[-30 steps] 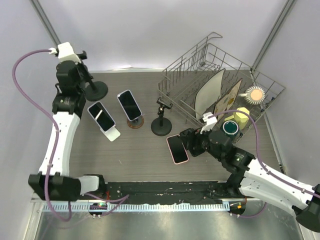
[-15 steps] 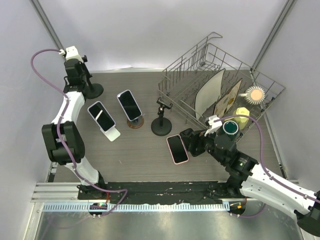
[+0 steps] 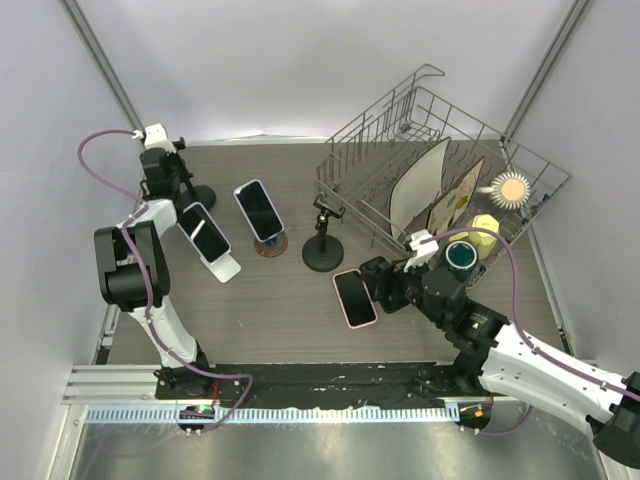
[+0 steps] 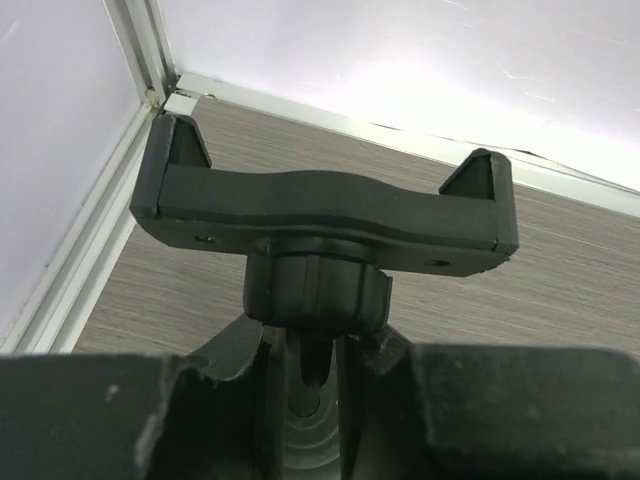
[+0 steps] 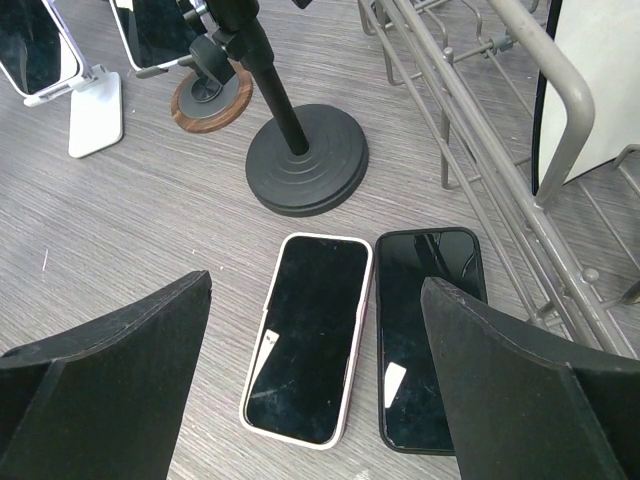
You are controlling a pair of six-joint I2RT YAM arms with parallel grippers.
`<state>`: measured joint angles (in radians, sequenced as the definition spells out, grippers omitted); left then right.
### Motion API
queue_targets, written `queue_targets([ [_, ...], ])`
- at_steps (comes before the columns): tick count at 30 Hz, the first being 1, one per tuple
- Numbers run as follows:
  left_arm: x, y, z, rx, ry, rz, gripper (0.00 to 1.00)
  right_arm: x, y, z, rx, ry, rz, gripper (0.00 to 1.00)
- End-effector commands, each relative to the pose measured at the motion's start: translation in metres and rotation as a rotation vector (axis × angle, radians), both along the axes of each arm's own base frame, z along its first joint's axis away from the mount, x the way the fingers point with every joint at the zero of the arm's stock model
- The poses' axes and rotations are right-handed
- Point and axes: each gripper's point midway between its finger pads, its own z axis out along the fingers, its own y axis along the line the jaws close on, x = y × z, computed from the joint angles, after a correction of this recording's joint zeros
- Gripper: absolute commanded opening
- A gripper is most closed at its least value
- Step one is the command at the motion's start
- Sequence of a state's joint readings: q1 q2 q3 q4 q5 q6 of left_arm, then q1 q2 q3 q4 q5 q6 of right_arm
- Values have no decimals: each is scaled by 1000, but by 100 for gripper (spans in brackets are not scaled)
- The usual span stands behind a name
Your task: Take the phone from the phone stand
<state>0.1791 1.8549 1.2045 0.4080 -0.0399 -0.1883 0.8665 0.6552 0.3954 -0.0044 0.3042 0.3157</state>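
My left gripper at the far left is shut on the stem of a black phone stand; the stand's clamp holds no phone. Two phones rest on stands: one on a white stand, one on a wood-based stand. My right gripper hangs open over a pink-cased phone and a black phone, both lying flat on the table, touching neither. In the top view the pink-cased phone lies just left of the right gripper.
A second black stand with a round base stands empty mid-table, just behind the flat phones. A wire dish rack with plates and cups fills the right rear. Walls close in at the left and back.
The left arm has folded inward and its gripper has shifted a little right and nearer with the stand. The right gripper's jaws have spread wider above the flat phones.
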Motion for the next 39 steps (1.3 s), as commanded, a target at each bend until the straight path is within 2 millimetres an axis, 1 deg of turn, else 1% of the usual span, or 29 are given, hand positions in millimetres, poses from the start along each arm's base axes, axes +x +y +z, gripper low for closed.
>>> queue_targets([
  [1, -2, -3, 40, 18, -158, -29, 13, 6, 1, 19, 43, -58, -14, 91],
  [2, -4, -4, 41, 21, -166, -29, 18, 6, 1, 19, 45, -60, -16, 91],
  [3, -7, -4, 41, 23, -167, -30, 31, 7, 0, 19, 43, -60, -20, 91],
  [5, -16, -10, 39, 21, -165, -56, 44, 6, 1, 18, 37, -54, -14, 92],
  [6, -18, -11, 39, 26, -164, -57, 53, 6, 2, 19, 38, -55, -11, 91],
  [10, -33, -12, 47, 36, -162, -52, 75, 2, 3, 22, 44, -46, 7, 91],
  [11, -38, -14, 55, 37, -168, -52, 80, 2, 4, 25, 52, -48, 9, 91],
  [13, -45, -13, 57, 34, -156, -44, 86, 1, 4, 31, 67, -51, 12, 92],
  [14, -50, -14, 70, 36, -172, -44, 88, 1, 5, 37, 79, -57, 13, 91],
  [16, -59, -8, 73, 24, -151, 2, 95, -2, 3, 36, 73, -41, 14, 91],
  [17, -66, -5, 85, 22, -162, 35, 99, -2, 4, 42, 86, -44, 16, 91],
  [19, -77, 0, 88, -4, -134, 85, 100, -4, 3, 45, 95, -34, 15, 91],
  [20, -82, 5, 91, -29, -131, 134, 100, -4, 1, 52, 107, -41, 7, 92],
  [21, -92, 8, 104, -43, -147, 165, 100, -4, 1, 54, 109, -36, 2, 91],
  [22, -100, 8, 101, -68, -105, 193, 100, -5, -1, 53, 107, -23, -6, 92],
  [23, -107, 7, 104, -109, -101, 215, 100, -4, -5, 62, 119, -34, -24, 91],
  [24, -117, 8, 116, -116, -111, 240, 100, -5, -8, 59, 104, -16, -37, 92],
  [26, -134, -3, 117, -130, -71, 253, 100, -4, -15, 72, 124, -18, -74, 91],
  [27, -146, -7, 131, -140, -98, 267, 100, -4, -24, 69, 102, -4, -109, 92],
  [28, -154, -21, 127, -145, -63, 250, 100, -4, -28, 72, 96, -1, -125, 91],
  [29, -159, -29, 129, -151, -57, 238, 100, -4, -32, 86, 111, -13, -143, 91],
  [30, -164, -38, 133, -175, -65, 232, 100, -5, -42, 84, 82, -3, -177, 92],
  [31, -172, -57, 136, -187, -57, 189, 100, -6, -46, 89, 76, -5, -190, 92],
  [32, -176, -73, 138, -204, -55, 155, 100, -6, -52, 103, 88, -21, -210, 92],
  [33, -180, -83, 140, -235, -59, 147, 100, -8, -61, 104, 61, -24, -231, 93],
  [34, -185, -101, 136, -243, -35, 117, 100, -9, -66, 109, 53, -31, -239, 94],
  [35, -189, -110, 138, -255, -34, 102, 100, -11, -71, 126, 70, -51, -247, 94],
  [36, -190, -120, 136, -263, -22, 88, 100, -15, -79, 128, 46, -54, -254, 94],
  [39, -192, -159, 122, -285, 37, 31, 100, -20, -100, 150, 35, -106, -297, 94],
])
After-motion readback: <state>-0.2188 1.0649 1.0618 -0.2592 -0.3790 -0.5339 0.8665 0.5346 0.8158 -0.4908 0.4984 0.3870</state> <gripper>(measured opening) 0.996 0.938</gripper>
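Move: At the far left corner, the left hand still grips the emptied black phone stand by its neck, with the stand's middle about 6 cm below the hand. From that hand, the phone on the white stand is some 16 cm back, 4 cm right and 8 cm lower; the phone on the brown stand is roughly 12 cm back, 17 cm right and 6 cm lower. The open right hand hovers 17 cm above the black phone, which lies about 6 cm ahead and 4 cm right; the pink phone is 3 cm ahead and 3 cm left. Easing down and back a little, the left hand opens fully to let go of the black stand's neck, draws straight back, then climbs about 14 cm and finally swings right above the phones still on stands, ending some 18 cm farther back. After waiting, the open right hand rises about 12 cm away from the lying phones, drifting right and turning clockwise. ##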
